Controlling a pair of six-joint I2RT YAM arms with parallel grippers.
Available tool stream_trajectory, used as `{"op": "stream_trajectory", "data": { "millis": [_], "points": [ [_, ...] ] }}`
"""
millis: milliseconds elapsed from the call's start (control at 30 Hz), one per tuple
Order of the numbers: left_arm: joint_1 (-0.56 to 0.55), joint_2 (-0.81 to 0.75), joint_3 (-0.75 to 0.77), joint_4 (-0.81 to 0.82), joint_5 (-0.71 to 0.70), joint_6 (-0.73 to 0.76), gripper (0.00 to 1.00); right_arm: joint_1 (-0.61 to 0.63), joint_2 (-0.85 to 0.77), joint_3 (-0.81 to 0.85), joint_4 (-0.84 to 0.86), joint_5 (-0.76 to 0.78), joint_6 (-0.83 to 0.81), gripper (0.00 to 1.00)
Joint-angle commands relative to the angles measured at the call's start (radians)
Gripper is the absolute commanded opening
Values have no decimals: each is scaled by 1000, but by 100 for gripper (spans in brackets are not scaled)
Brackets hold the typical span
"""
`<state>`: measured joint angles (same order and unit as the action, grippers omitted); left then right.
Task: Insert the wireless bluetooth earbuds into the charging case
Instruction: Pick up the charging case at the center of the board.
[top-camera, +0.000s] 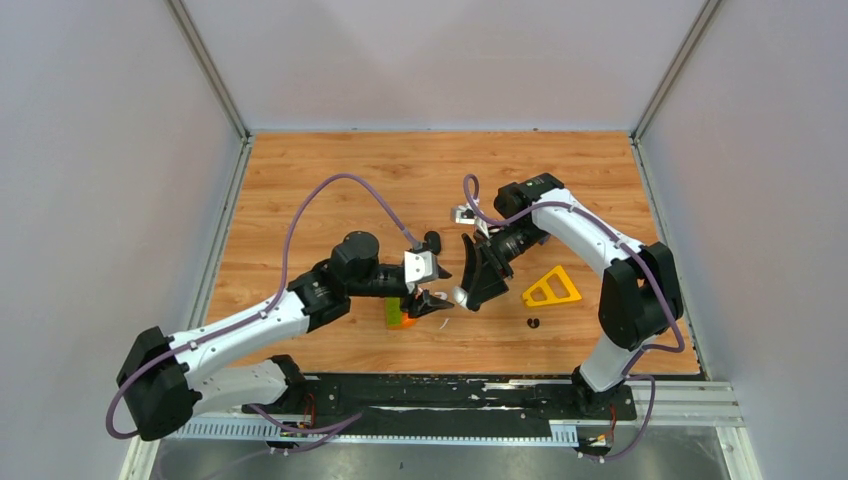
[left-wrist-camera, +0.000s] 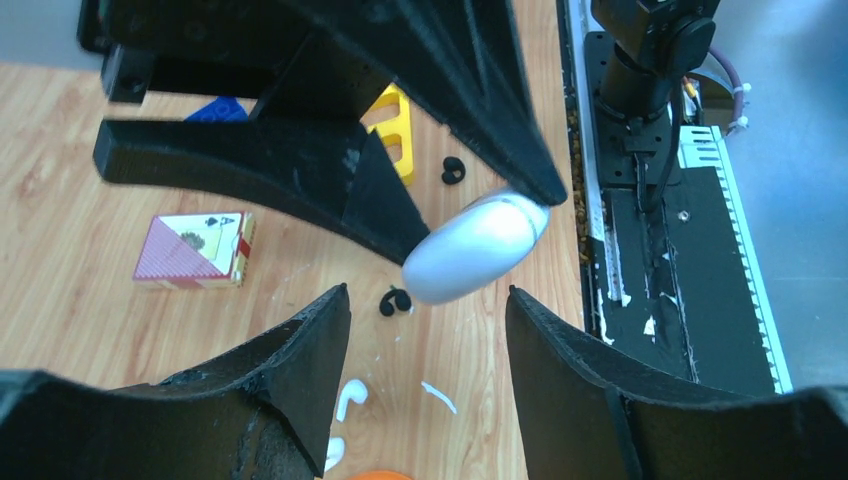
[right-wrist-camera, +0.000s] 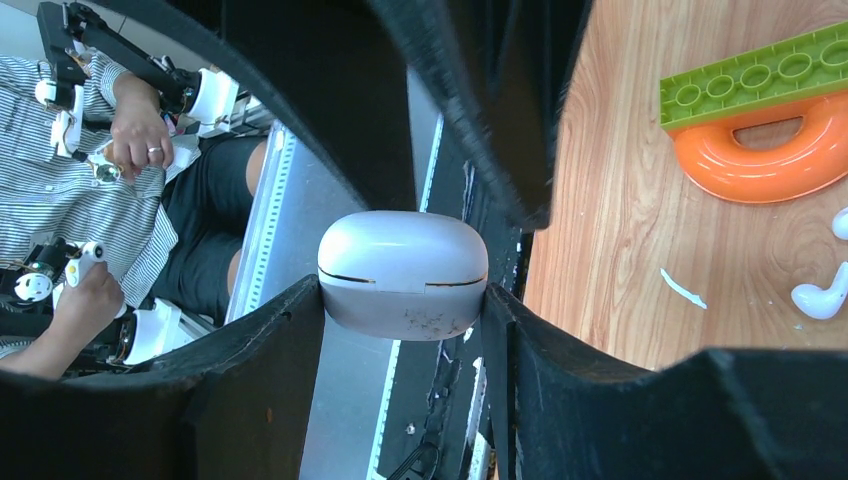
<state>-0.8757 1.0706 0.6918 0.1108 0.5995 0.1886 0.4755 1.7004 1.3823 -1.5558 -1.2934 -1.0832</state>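
My right gripper is shut on the white charging case, whose lid is closed, and holds it in the air above the table's near part. In the left wrist view the case hangs just beyond the tips of my left gripper, which is open with nothing between its fingers. On the wood below lie two white earbuds, partly hidden by the left finger. One black earbud lies under the case and another further off. From above, the two grippers nearly meet.
A thin white sliver lies beside the white earbuds. An orange ring with a green brick is close by. A playing-card box, a yellow triangle and a blue piece lie further out. The black rail runs along the near edge.
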Motion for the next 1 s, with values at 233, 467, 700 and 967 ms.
{"op": "stream_trajectory", "data": {
  "millis": [233, 467, 700, 967],
  "points": [
    [-99, 41, 87, -40, -21, 143, 56, 10, 5, -2, -48, -66, -46, 35],
    [-123, 56, 83, -56, -31, 175, 38, 12, 31, -6, -49, -68, -48, 36],
    [-122, 56, 66, -33, -57, 172, 19, 15, 43, 4, -49, -78, -30, 41],
    [-123, 30, 32, -7, -71, 147, 12, 15, 55, 9, -48, -80, -23, 57]
  ]
}}
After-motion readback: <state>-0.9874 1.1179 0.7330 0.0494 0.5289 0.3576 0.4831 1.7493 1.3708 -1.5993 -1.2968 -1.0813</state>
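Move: The white charging case is already off the table, held by its ends between the right fingertips, right at that hand's point. From the open left hand it sits roughly 3 cm to the right and 1 cm nearer the base, about level. Down on the board, some 19 cm below the left hand, the earbuds lie about 6 cm ahead and 4 cm left, the black ear tips 3 cm ahead and 5 cm right, and the green-and-orange toy 3 cm ahead and 10 cm left. The left hand eases about 2 cm to the right and 2 cm back towards the case, its wrist turning roughly 10 degrees, while its fingers narrow from about two-thirds open until they pinch the case's lid half, the gripper effort rising as they stop on it. The right hand keeps its grip on the case's ends and stays nearly in place; late on, both hands sink together by about 1 cm, the right wrist tipping slightly. ##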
